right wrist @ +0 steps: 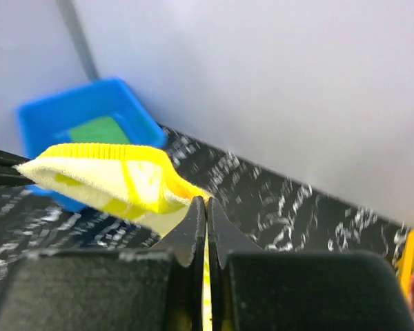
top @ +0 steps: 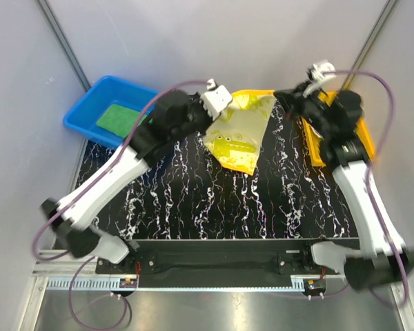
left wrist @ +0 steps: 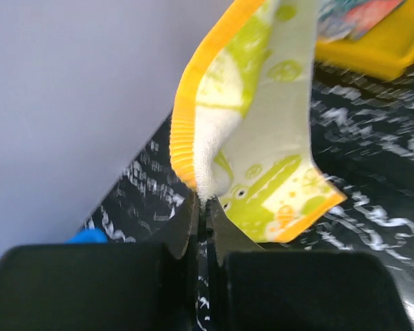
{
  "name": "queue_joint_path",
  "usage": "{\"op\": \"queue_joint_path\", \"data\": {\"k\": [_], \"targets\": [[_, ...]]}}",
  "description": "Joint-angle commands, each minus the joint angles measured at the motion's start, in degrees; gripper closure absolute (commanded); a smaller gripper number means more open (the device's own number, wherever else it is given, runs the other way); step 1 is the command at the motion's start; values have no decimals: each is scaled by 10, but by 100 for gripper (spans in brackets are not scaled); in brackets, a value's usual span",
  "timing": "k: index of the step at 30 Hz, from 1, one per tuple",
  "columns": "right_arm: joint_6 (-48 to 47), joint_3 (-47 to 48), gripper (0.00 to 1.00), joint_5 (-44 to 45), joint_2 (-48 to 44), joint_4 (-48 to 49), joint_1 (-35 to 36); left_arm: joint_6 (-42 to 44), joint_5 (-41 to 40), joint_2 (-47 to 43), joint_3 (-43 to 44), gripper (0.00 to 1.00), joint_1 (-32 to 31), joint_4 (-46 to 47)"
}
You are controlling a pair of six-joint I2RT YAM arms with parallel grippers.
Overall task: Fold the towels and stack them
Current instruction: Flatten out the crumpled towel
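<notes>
The yellow towel (top: pixel 240 132) with its pale crocodile print hangs above the back of the table, stretched between both grippers. My left gripper (top: pixel 228 109) is shut on its left corner; the left wrist view shows the cloth (left wrist: pixel 262 138) pinched at the fingertips (left wrist: pixel 205 203). On the opposite corner my right gripper (top: pixel 283 96) is shut, with the yellow hem (right wrist: pixel 124 172) running out from its tips (right wrist: pixel 207 201). A green towel (top: pixel 117 118) lies flat in the blue bin (top: pixel 90 103). The striped towel (left wrist: pixel 362 12) shows only as a blurred edge inside the yellow tray (left wrist: pixel 379 48).
The blue bin stands at the back left corner and the yellow tray (top: pixel 366 141) at the back right, partly under my right arm. Grey walls close in the back and both sides. The table top (top: pixel 214 200) is black with white marbling.
</notes>
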Motion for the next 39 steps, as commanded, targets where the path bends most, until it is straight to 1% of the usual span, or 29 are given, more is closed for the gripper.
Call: {"op": "queue_joint_path", "data": {"k": [1, 2, 3, 4, 6, 7, 9, 10, 11, 13, 15, 17, 18, 19, 21, 22, 24, 25, 26, 27, 28, 29, 30, 31, 32, 33, 34, 35, 39], "targets": [[3, -36, 100, -45, -139, -46, 14, 27, -70, -123, -32, 100, -75, -14], [19, -53, 100, -37, -195, -46, 15, 25, -84, -141, -40, 100, -97, -26], [27, -54, 100, -36, -219, -63, 15, 25, -117, -171, -43, 100, -118, -37], [41, -49, 100, -29, -238, -83, 16, 18, -135, -183, -43, 100, -160, -50], [55, -29, 100, -23, -285, -119, 16, 7, -170, -214, -37, 100, -198, -59], [72, -28, 100, -24, -300, -120, 15, -3, -179, -219, -29, 100, -235, -71], [86, -21, 100, -28, -333, -123, 16, -6, -211, -217, 11, 100, -274, -89], [92, -14, 100, -27, -337, -130, 16, -4, -223, -211, 26, 100, -308, -109], [92, 2, 100, -23, -339, -137, 16, -4, -231, -204, 56, 100, -317, -118], [90, 12, 100, -10, -338, -146, 16, -7, -228, -186, 75, 100, -325, -130], [83, 13, 100, 19, -331, -143, 16, 2, -244, -184, 54, 100, -324, -108], [55, 4, 100, 56, -302, -142, 15, 14, -240, -183, 25, 100, -295, -77], [35, 0, 100, 70, -287, -143, 15, 8, -200, -174, 22, 100, -274, -77], [26, -3, 100, 82, -270, -142, 16, -3, -179, -168, 22, 100, -228, -77], [8, -17, 100, 108, -217, -123, 15, -3, -142, -146, -1, 100, -186, -66], [8, -23, 100, 112, -199, -111, 15, -3, -127, -136, -7, 100, -142, -57], [-17, -28, 100, 118, -136, -76, 15, -4, -75, -93, -14, 100, -79, -49], [-21, -25, 100, 115, -110, -67, 14, -4, -55, -74, -12, 100, -59, -37], [-25, -11, 100, 114, -54, -60, 14, -3, -40, -34, -7, 100, -42, -30], [-30, -4, 100, 113, -25, -43, 13, -1, -11, -10, -2, 100, -8, -22], [-31, 1, 100, 111, 3, -27, 10, 0, 0, 14, 14, 100, 8, -9], [-34, 4, 100, 102, 57, -11, 7, 3, 9, 69, 25, 100, 22, -6], [-40, 4, 100, 96, 83, 25, 6, 6, 19, 96, 38, 100, 47, -3], [-41, 5, 100, 88, 138, 55, 1, 8, 24, 125, 70, 100, 59, -5], [-44, 14, 100, 75, 166, 74, 0, 10, 29, 178, 86, 100, 68, -5], [-56, 22, 100, 69, 195, 107, -4, 15, 32, 205, 102, 100, 86, -5], [-63, 30, 100, 66, 222, 122, -6, 17, 34, 230, 118, 100, 94, 1], [-71, 51, 100, 62, 275, 134, -7, 18, 35, 275, 142, 100, 101, 7], [-85, 118, 100, 31, 383, 165, -22, 45, 6, 359, 196, 100, 119, 30]]}}
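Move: Both hands already hold the far corners of the patterned yellow towel in mid-air, its middle hanging some 17 cm below them. The open far table where its held edge is headed is about 15 cm ahead and 8 cm right of the left hand, 33 cm below; from the right hand, about 15 cm ahead, 8 cm left and 36 cm below. The blue bin sits some 21 cm ahead and 34 cm left of the left hand, 30 cm below; the yellow bin about 14 cm ahead and 25 cm right of the right hand, 35 cm below. Keeping their pinch on the corners, both hands swing quickly back together some 20 cm and up about 13 cm, the fingers tipping up, so that the towel is drawn towards the robot. Then, without a real stop, they reverse and sweep forward and steeply down over the table, each ending about 15 cm farther out and over 20 cm lower than it began, fingers tipping down to lay the towel out from its near edge. ##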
